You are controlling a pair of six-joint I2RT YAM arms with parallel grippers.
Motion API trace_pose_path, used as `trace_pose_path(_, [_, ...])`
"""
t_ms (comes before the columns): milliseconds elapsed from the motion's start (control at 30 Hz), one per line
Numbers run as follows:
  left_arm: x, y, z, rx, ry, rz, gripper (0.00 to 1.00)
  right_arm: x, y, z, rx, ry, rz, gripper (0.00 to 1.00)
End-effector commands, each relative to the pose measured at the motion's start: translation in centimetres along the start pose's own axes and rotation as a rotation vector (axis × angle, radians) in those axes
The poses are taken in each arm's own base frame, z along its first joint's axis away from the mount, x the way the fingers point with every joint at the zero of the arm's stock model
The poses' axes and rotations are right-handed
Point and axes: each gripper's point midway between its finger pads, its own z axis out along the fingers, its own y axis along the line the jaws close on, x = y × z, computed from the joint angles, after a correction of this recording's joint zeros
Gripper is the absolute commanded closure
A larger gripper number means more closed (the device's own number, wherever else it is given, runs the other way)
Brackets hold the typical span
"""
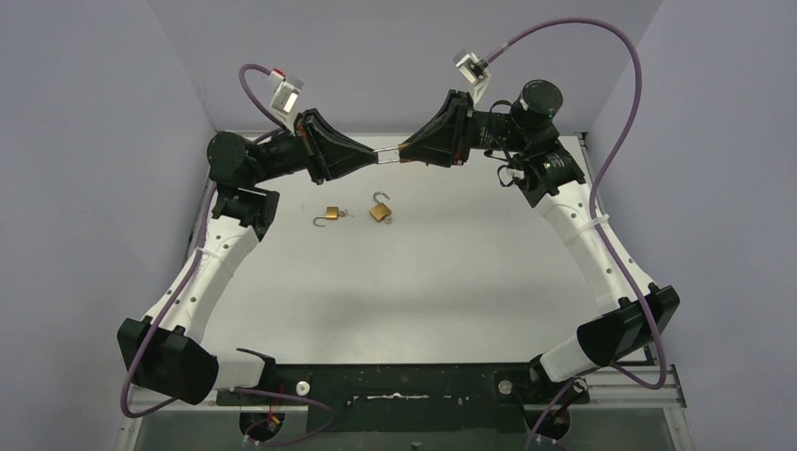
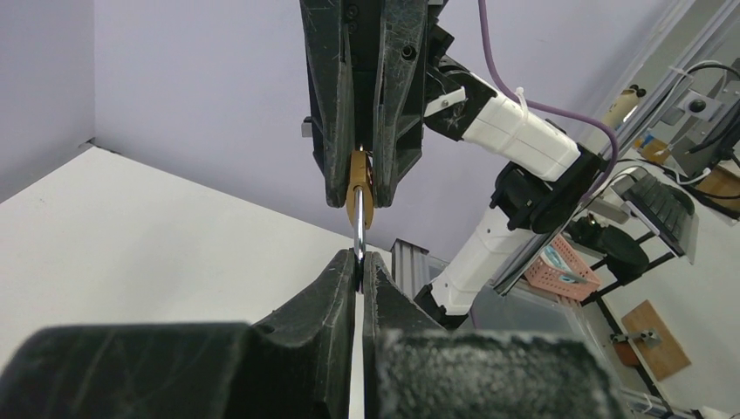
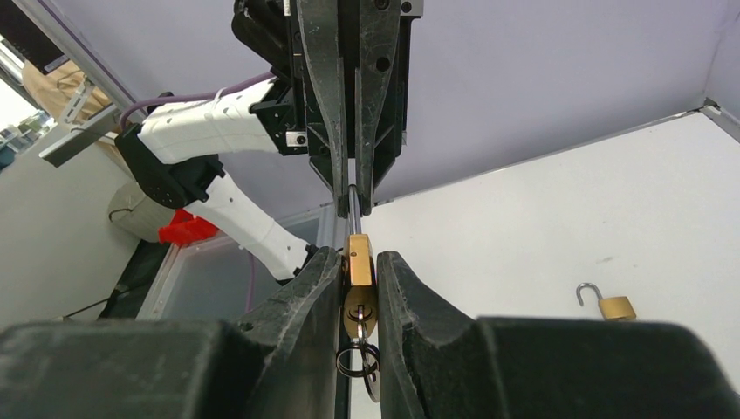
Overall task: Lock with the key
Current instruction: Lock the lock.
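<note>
A brass padlock [image 1: 400,151] hangs in mid-air between the two arms at the back of the table. My right gripper [image 3: 359,262] is shut on its brass body [image 3: 359,266]. The key [image 3: 360,316] sits in the keyhole at the lock's bottom, with a key ring [image 3: 353,361] dangling from it between the fingers. My left gripper [image 2: 359,262] is shut on the silver shackle [image 2: 359,237], which sticks out of the brass body [image 2: 359,199]. In the top view the left gripper [image 1: 376,156] and the right gripper [image 1: 406,150] meet tip to tip.
Two more brass padlocks with open shackles lie on the white table [image 1: 451,272] below the grippers, one at the left [image 1: 331,215] and one at the right [image 1: 381,211]. The left one also shows in the right wrist view. Lilac walls close in the back and sides.
</note>
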Motion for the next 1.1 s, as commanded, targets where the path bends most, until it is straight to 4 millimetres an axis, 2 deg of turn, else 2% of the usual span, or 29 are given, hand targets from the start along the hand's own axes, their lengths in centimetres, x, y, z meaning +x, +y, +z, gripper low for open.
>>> trace_pose_path(0, [-1.4,-4.5,2.2,0.135,-0.037,0.082,1.0,-0.4,0.5,1.9,0.021,-0.025,-0.044,1.0])
trace_pose_path(333, [-0.3,-3.6,3.6,0.098,-0.044,0.09,1.0,0.4,1.1,3.7,-0.007,-0.019,-0.027,1.0])
trace_pose_path(767, [-0.8,-4.0,3.7,0.103,-0.045,0.122,1.0,-0.2,0.7,2.9,0.019,-0.029,-0.028,1.0])
trace_pose_path(867, [-1.1,-4.3,3.5,0.11,-0.043,0.14,1.0,-0.8,0.0,1.5,0.054,-0.047,-0.028,0.6])
trace_pose_path(900, [-1.2,-4.2,3.3,0.106,-0.043,0.142,1.0,-1.2,-0.3,0.8,0.079,-0.06,-0.033,0.52])
trace_pose_path(967, [-1.5,-3.8,3.0,0.089,-0.047,0.147,1.0,-2.0,-0.8,-0.8,0.126,-0.088,-0.049,0.42])
trace_pose_path(1067, [-2.1,-3.3,2.7,0.072,-0.055,0.149,1.0,-2.7,-1.1,-2.5,0.158,-0.11,-0.067,0.39])
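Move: The left fingertips pinch the closed end of the shackle; the lock body it is being pushed into, held by the right fingers, lies about 5 cm to their right, level in height and reach. From the right hand the shackle's closed end is some 4 cm to its left, straight across. From the left hand, the middle padlock lies on the table roughly 27 cm ahead, 2 cm left and 46 cm below; the left padlock is equally far ahead and below, about 15 cm left. Rightward and a little forward, the left hand eases about 1 cm with the shackle still pinched, towards the lock body the right fingers keep held while drifting about 1 cm forward. Then the right fingers open wide, ending their two-sided grip, and the left hand swings another 1.5 cm or so right and 2 cm back. ##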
